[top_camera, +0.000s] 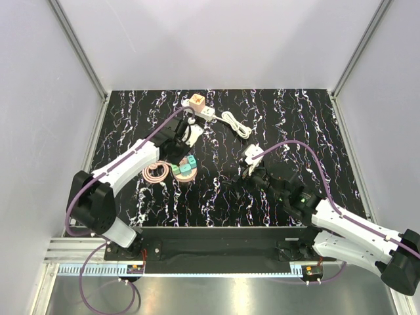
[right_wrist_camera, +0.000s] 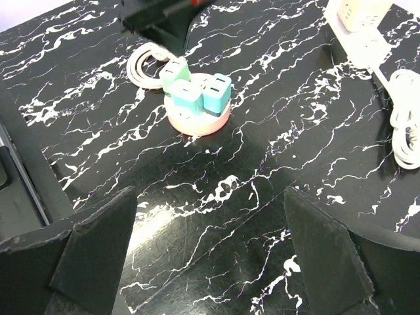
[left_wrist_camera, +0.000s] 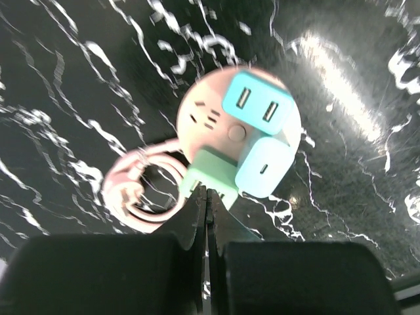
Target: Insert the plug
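A round pink socket hub (top_camera: 186, 174) lies left of the table's centre. It carries a teal plug (left_wrist_camera: 257, 108), a pale blue plug (left_wrist_camera: 262, 167) and a green plug (left_wrist_camera: 209, 174). My left gripper (left_wrist_camera: 207, 197) is shut with nothing visible between its jaws, and its tips stand right over the green plug's near edge. In the top view the left gripper (top_camera: 180, 156) hangs just behind the hub. My right gripper (right_wrist_camera: 210, 256) is open and empty, high over bare table, well short of the hub (right_wrist_camera: 197, 118). From the right wrist the green plug (right_wrist_camera: 176, 69) shows on the hub's far side.
A pink coiled cable (top_camera: 155, 174) lies left of the hub. A white power strip (top_camera: 199, 105) sits at the back with its white cord (top_camera: 236, 123) looped to the right. Grey walls close in the dark marbled table (top_camera: 295, 131).
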`<state>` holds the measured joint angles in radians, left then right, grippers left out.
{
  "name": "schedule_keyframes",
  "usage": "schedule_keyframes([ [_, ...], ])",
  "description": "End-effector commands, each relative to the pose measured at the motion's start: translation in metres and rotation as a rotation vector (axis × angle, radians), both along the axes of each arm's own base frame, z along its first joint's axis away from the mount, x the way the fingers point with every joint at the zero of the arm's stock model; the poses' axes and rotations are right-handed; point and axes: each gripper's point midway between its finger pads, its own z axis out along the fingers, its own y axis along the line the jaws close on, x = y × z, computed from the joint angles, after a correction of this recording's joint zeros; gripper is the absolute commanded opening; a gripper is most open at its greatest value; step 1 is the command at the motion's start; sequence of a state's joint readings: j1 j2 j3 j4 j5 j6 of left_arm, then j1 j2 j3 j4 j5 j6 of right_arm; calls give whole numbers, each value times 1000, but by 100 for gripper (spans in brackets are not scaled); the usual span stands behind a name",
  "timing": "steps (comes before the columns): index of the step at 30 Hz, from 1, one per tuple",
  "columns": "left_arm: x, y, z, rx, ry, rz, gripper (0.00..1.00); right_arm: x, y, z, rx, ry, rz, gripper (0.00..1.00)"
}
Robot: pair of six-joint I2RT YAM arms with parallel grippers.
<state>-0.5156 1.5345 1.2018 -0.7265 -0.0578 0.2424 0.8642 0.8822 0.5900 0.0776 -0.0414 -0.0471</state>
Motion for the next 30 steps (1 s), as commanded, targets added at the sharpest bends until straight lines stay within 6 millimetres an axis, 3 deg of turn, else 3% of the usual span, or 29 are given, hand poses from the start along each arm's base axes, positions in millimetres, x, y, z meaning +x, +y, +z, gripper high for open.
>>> schedule_keyframes([
  [1, 0, -2, -15, -22, 25, 33, 0, 0, 5, 29, 57, -36, 10, 100],
  [6, 1, 2, -27, 5, 35, 50, 0, 0, 4, 31, 57, -31, 5, 100],
  [11, 6, -1, -11, -15, -3, 37, 0, -1, 4, 38, 80, -20, -4, 100],
  [14, 10, -2, 15, -35, -54, 43, 0, 1, 5, 43, 106, 16, -26, 100],
  [16, 11, -4, 43, -77, -111, 38, 0, 2, 5, 39, 111, 72, -55, 100],
  [20, 8, -15, 96, -208, -223, 7, 11, 17, 0, 39, 128, 162, -185, 100],
  [21, 4, -23, 107, -261, -235, -17, 19, 17, 3, 40, 132, 189, -188, 100],
  [22, -2, -35, 126, -354, -265, -62, 21, 14, 4, 40, 154, 253, -201, 100],
  [24, -17, -53, 137, -476, -256, -121, 25, 13, 3, 54, 201, 292, -230, 100],
  [25, -30, -67, 160, -586, -286, -205, 28, 12, 2, 59, 245, 333, -257, 100],
  [26, -35, -70, 167, -626, -302, -219, 32, 16, -4, 65, 272, 336, -306, 100],
  [28, -49, -71, 185, -706, -373, -257, 99, 16, -15, 64, 283, 370, -373, 100],
  [30, -62, -66, 196, -754, -429, -271, 99, 18, -31, 63, 276, 380, -460, 100],
])
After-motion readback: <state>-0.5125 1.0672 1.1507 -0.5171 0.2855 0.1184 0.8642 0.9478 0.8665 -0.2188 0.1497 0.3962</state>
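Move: The green plug in the round strip is straight under the closed left fingers, about 5 cm below the hand point. The teal plug sits some 3 cm to the right, the blue one about 5 cm right and 2 cm farther out. The pink cable coil lies roughly 6 cm to the left and 1 cm back, about 8 cm down. From the right hand, the green plug is some 10 cm ahead, 18 cm left and 14 cm lower. Closed left hand dips 3 cm over the green plug, then climbs 20 cm, opening; right rises 5 cm. ##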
